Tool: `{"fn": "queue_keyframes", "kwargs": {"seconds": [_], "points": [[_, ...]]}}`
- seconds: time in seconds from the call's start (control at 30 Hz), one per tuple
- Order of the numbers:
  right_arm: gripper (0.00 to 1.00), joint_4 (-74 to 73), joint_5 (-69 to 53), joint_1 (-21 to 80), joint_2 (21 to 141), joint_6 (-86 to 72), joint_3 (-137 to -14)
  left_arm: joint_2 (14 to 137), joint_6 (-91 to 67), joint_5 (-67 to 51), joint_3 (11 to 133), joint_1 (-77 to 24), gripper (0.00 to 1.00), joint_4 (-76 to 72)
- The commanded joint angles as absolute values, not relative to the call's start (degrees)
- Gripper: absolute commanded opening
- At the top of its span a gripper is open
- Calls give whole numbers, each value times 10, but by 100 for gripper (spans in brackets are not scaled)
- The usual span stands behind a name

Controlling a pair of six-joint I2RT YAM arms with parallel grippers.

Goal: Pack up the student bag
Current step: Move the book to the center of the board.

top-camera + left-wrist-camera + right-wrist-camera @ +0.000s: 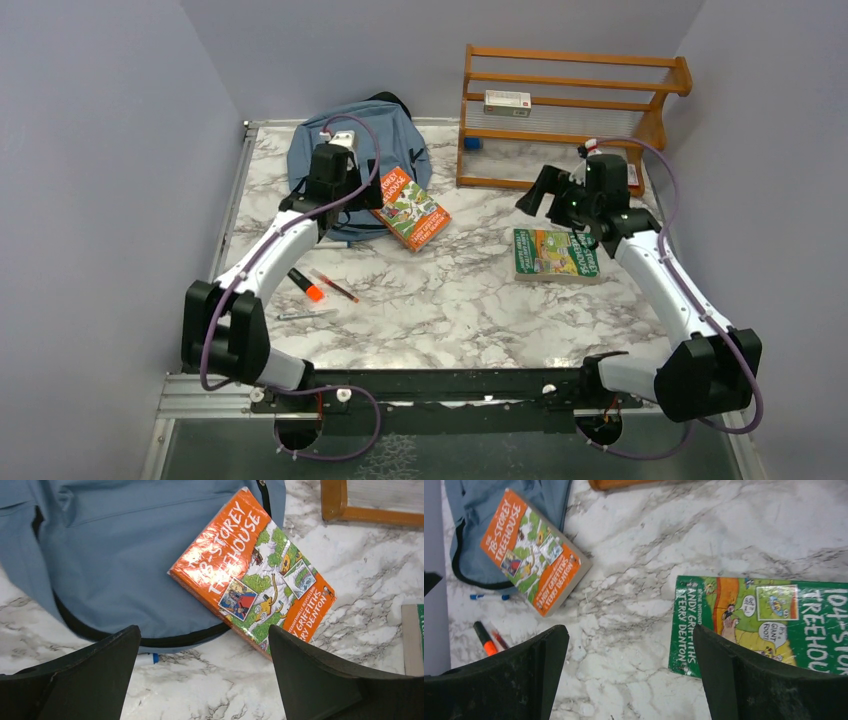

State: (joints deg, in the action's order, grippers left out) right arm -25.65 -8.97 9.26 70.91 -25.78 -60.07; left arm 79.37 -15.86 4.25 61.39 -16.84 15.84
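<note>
The student bag (408,150), dusty blue with dark trim, lies flat at the back left. An orange paperback (410,208) leans on its right edge, half on the marble. My left gripper (205,645) hovers open over the bag's near rim (115,550), the orange book (255,575) just ahead to the right, nothing between its fingers. A green paperback (553,253) lies flat on the right. Above the bare marble by the left end of that green book (764,620), my right gripper (631,645) stands open and empty.
A wooden shelf rack (570,110) stands at the back right with a white box (507,101) on it. An orange-tipped marker (306,284), a red pen (335,286) and a pale pen (305,314) lie at the front left. A blue-capped pen (147,657) lies just in front of the bag.
</note>
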Motion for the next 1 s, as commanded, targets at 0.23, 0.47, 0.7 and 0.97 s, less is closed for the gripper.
{"fn": "queue_keyframes", "kwargs": {"seconds": [0.23, 0.47, 0.7, 0.97], "points": [[100, -172, -232, 89, 681, -267, -526, 968, -102, -81, 738, -137, 99, 135], [100, -158, -269, 89, 696, -266, -521, 1054, -64, -85, 819, -128, 99, 163], [100, -164, -282, 89, 702, -255, -520, 1115, -31, -147, 855, -128, 99, 194], [100, -159, -280, 89, 695, -265, -511, 1133, -33, -247, 851, -141, 99, 195]]}}
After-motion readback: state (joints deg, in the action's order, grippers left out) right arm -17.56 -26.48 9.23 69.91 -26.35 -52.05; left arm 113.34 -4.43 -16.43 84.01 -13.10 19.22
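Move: The orange book lies half on the bag, about 8 cm ahead of the left hand, 8 cm to its right and 15 cm below. The bag's middle is some 17 cm ahead of that hand and 5 cm to its left; the blue marker lies about 10 cm to its left and 2 cm back. From the right hand the orange book is roughly 12 cm ahead and 29 cm to the left, while the green book is about level and 8 cm to the right. No contact can be made out as the left hand, fingers wide open, comes down over the title end of the orange book: about 10 cm down and 9 cm forward, easing back slightly at the end while drifting right, its fingers tipping down and turning some 20 degrees clockwise. The right hand, also open, slides about 5 cm left towards the book and a little back, its left side rolling up. ##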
